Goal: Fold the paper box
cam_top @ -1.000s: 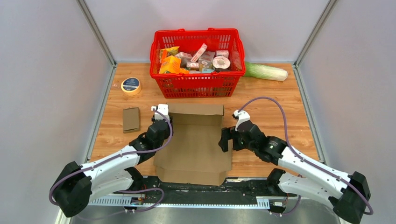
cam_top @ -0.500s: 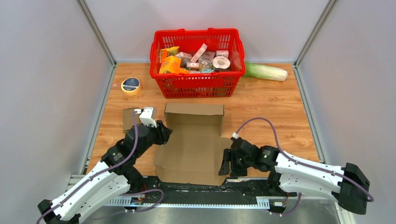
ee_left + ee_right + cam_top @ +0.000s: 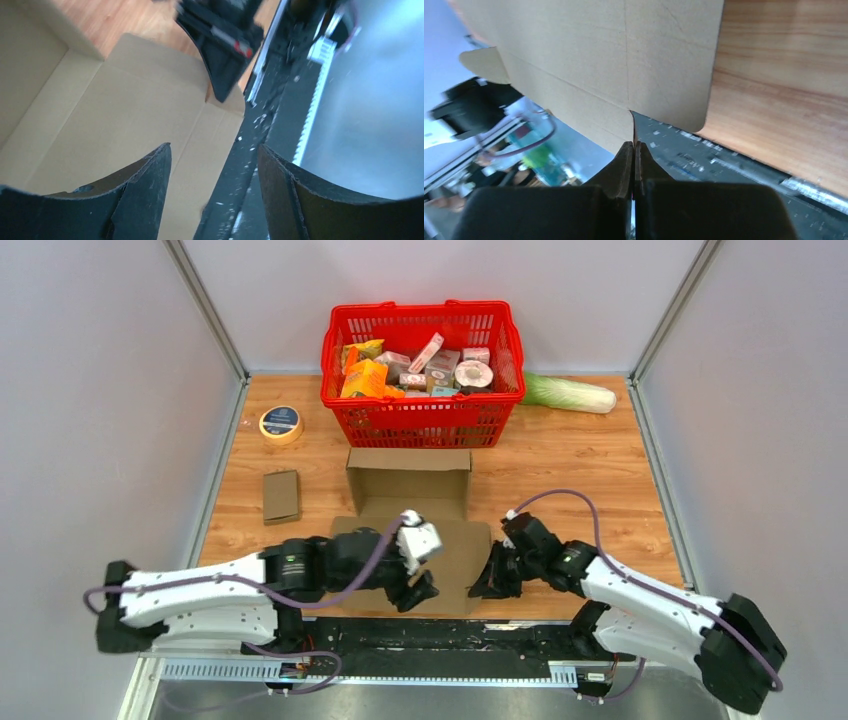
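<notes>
The brown paper box point(image 3: 408, 480) lies in the middle of the table, its back part raised into walls and its near panel point(image 3: 115, 110) flat. My left gripper point(image 3: 420, 588) reaches across from the left and hovers open over the box's near edge; in the left wrist view its gripper point(image 3: 214, 147) straddles that edge with nothing between the fingers. My right gripper point(image 3: 488, 583) is at the box's near right corner. In the right wrist view it point(image 3: 634, 144) is shut at the slit between two flaps point(image 3: 589, 55), with a thin cardboard edge running into its tips.
A red basket point(image 3: 420, 425) full of groceries stands just behind the box. A tape roll point(image 3: 281, 424) and a small cardboard piece point(image 3: 281, 496) lie at the left, a green-white vegetable point(image 3: 570, 393) at the back right. A black rail point(image 3: 440, 635) runs along the near edge.
My left arm swung from the box's left side to over its near edge and opened wider. My right gripper dropped to the near right corner and shut. The box's back part still stands up.
</notes>
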You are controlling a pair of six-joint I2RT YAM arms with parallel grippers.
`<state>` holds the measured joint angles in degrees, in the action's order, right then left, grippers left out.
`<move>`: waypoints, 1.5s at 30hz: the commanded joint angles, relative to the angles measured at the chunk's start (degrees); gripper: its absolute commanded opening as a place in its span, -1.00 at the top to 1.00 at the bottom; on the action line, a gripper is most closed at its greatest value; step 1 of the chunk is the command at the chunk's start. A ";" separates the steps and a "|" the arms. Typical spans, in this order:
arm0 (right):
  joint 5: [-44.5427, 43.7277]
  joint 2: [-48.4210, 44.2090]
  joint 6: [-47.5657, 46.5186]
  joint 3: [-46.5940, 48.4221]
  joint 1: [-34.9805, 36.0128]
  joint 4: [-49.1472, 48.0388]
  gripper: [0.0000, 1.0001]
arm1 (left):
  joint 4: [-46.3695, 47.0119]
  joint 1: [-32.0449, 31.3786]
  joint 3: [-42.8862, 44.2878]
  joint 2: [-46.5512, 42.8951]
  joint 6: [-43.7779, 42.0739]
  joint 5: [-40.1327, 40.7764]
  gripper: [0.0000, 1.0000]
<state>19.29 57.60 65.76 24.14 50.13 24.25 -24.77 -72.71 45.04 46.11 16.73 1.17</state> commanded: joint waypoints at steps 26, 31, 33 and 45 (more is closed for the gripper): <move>-6.25 -8.89 -35.86 38.50 -28.68 30.68 -0.99 | -19.24 -15.54 28.84 30.27 -18.77 34.43 0.88; -19.19 -14.45 -39.38 41.07 -28.68 27.08 -1.00 | -34.19 -15.54 44.15 28.25 -4.81 26.88 1.00; -19.20 -13.66 -41.92 43.87 -28.68 27.86 -1.00 | -37.08 -15.45 49.08 27.11 -0.84 27.39 1.00; 0.56 -17.43 -47.56 35.90 -23.25 15.49 -1.00 | -51.51 11.69 61.30 27.36 51.72 24.15 1.00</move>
<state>11.14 44.21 21.23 63.18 22.92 48.25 -67.85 -66.81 103.68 72.49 46.41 27.07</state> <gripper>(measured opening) 0.998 0.008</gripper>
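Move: The left hand, open and empty, is going for the lid's near right corner, about 9 cm to its right, 1 cm back and 16 cm below. The right hand already pinches that corner between its pads. From the left hand, the lid panel's middle is 6 cm ahead, 3 cm left, 17 cm down; the box tray 19 cm ahead, 3 cm left; the small flat box 19 cm ahead, 28 cm left, both 17 cm down. Straight up by about 10 cm the right hand lifts the pinched lid corner, while the left sinks and reaches right to meet it, tilting, and closes on the lid edge beside the right fingers. The right opens wide and backs off up, to its right and forward; the left then rises over 20 cm, swings forward and left, turning counter-clockwise, keeping its pinch. ##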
